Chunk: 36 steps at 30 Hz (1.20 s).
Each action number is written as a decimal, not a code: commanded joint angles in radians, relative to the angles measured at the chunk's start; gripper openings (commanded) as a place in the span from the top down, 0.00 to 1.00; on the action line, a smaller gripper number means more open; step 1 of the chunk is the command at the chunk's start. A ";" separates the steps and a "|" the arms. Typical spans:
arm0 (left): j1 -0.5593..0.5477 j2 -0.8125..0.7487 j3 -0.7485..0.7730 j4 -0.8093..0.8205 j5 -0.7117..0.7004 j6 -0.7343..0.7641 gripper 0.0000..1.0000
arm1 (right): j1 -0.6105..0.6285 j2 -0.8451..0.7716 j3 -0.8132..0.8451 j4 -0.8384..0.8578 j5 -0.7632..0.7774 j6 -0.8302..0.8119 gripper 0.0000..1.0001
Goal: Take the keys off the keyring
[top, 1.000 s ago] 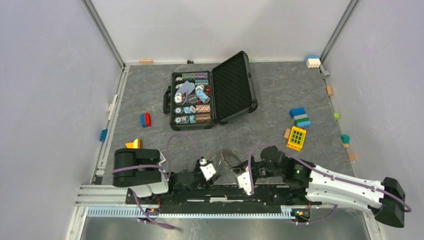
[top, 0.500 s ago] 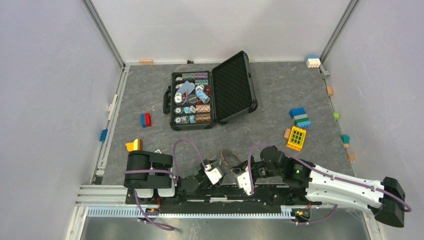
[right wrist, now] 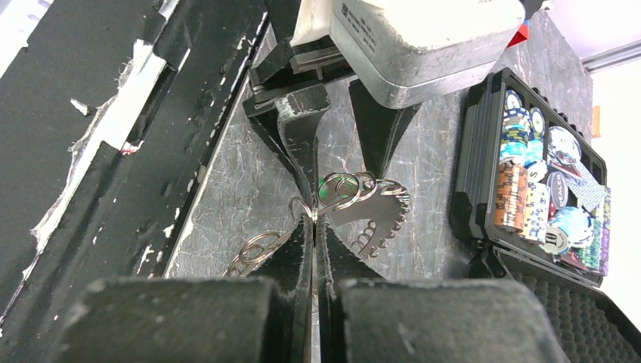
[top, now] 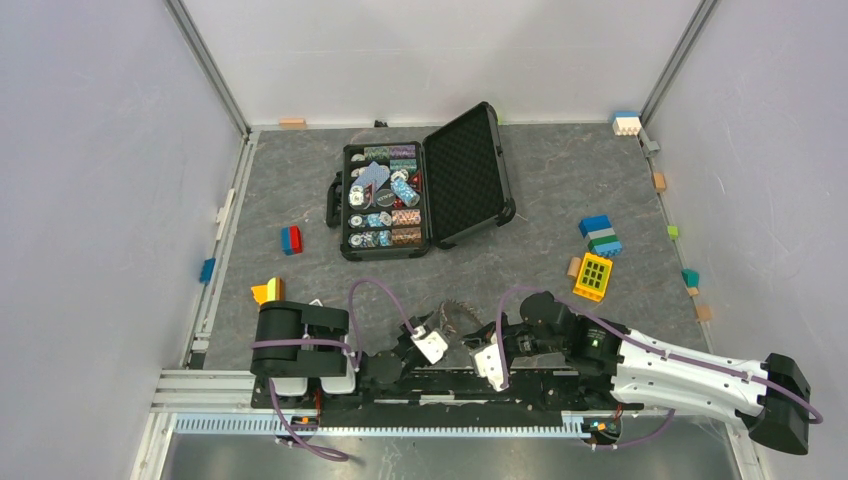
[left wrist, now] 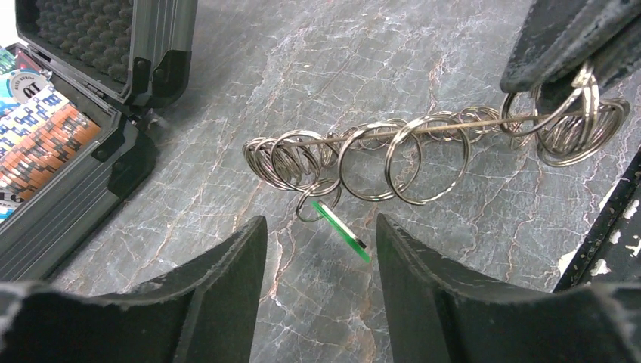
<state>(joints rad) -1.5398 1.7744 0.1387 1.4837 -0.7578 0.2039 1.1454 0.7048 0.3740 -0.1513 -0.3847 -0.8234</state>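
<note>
Seen edge-on in the left wrist view, the keyring (left wrist: 453,128) is a thin flat band strung with small split rings, hanging above the grey table. A green tag (left wrist: 342,232) dangles from it. My left gripper (left wrist: 319,221) is open, its fingertips on either side of the tag without touching it. My right gripper (right wrist: 314,219) is shut on one of the keyring's rings. The small rings stand out like saw teeth just beyond it. From above, the band of rings shows between both grippers near the arm bases.
An open black case (top: 465,175) of poker chips stands at the table's middle back, and its corner (left wrist: 75,174) is close on the left. Toy blocks (top: 598,255) lie to the right, and small ones (top: 268,290) to the left. The black base rail (left wrist: 605,234) runs close by.
The left arm has swung right, bringing its gripper up to the keyring, and its jaws have narrowed a little. The right gripper has stayed shut on the keyring.
</note>
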 commanded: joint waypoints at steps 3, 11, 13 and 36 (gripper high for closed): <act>-0.007 -0.004 0.023 0.073 -0.064 0.054 0.43 | 0.005 0.002 0.043 0.052 -0.030 0.009 1.00; -0.006 0.013 0.040 0.073 -0.101 0.071 0.44 | 0.005 0.012 0.052 0.051 -0.051 0.013 1.00; -0.006 0.014 0.045 0.073 -0.111 0.075 0.45 | 0.005 0.012 0.054 0.048 -0.053 0.014 1.00; -0.007 -0.230 -0.076 -0.024 0.009 0.014 0.98 | 0.005 -0.090 0.029 0.081 0.088 0.048 1.00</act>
<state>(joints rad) -1.5406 1.6646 0.0933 1.4963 -0.8127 0.2501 1.1454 0.6590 0.3798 -0.1387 -0.3485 -0.7990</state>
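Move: Hanging just off the left fingertips is the green key, some 2 cm ahead and 1 cm to the right of that hand, about level with it. The steel keyring it hangs from has its middle roughly 6 cm right, 1 cm ahead and 3 cm above; the open chip case stands about 26 cm ahead and 9 cm left. From the right hand, which already pinches the keyring's edge, the key is around 7 cm ahead, 9 cm left and 6 cm lower. Easing forward and up about 1.5 cm with a slight counter-clockwise turn, the left hand brings its part-open fingers around the green key, then shuts them on it and draws up and left about 2.5 cm, away from the steel keyring. The right hand keeps its pinch on the keyring and, late on, rises about 1.5 cm too. ##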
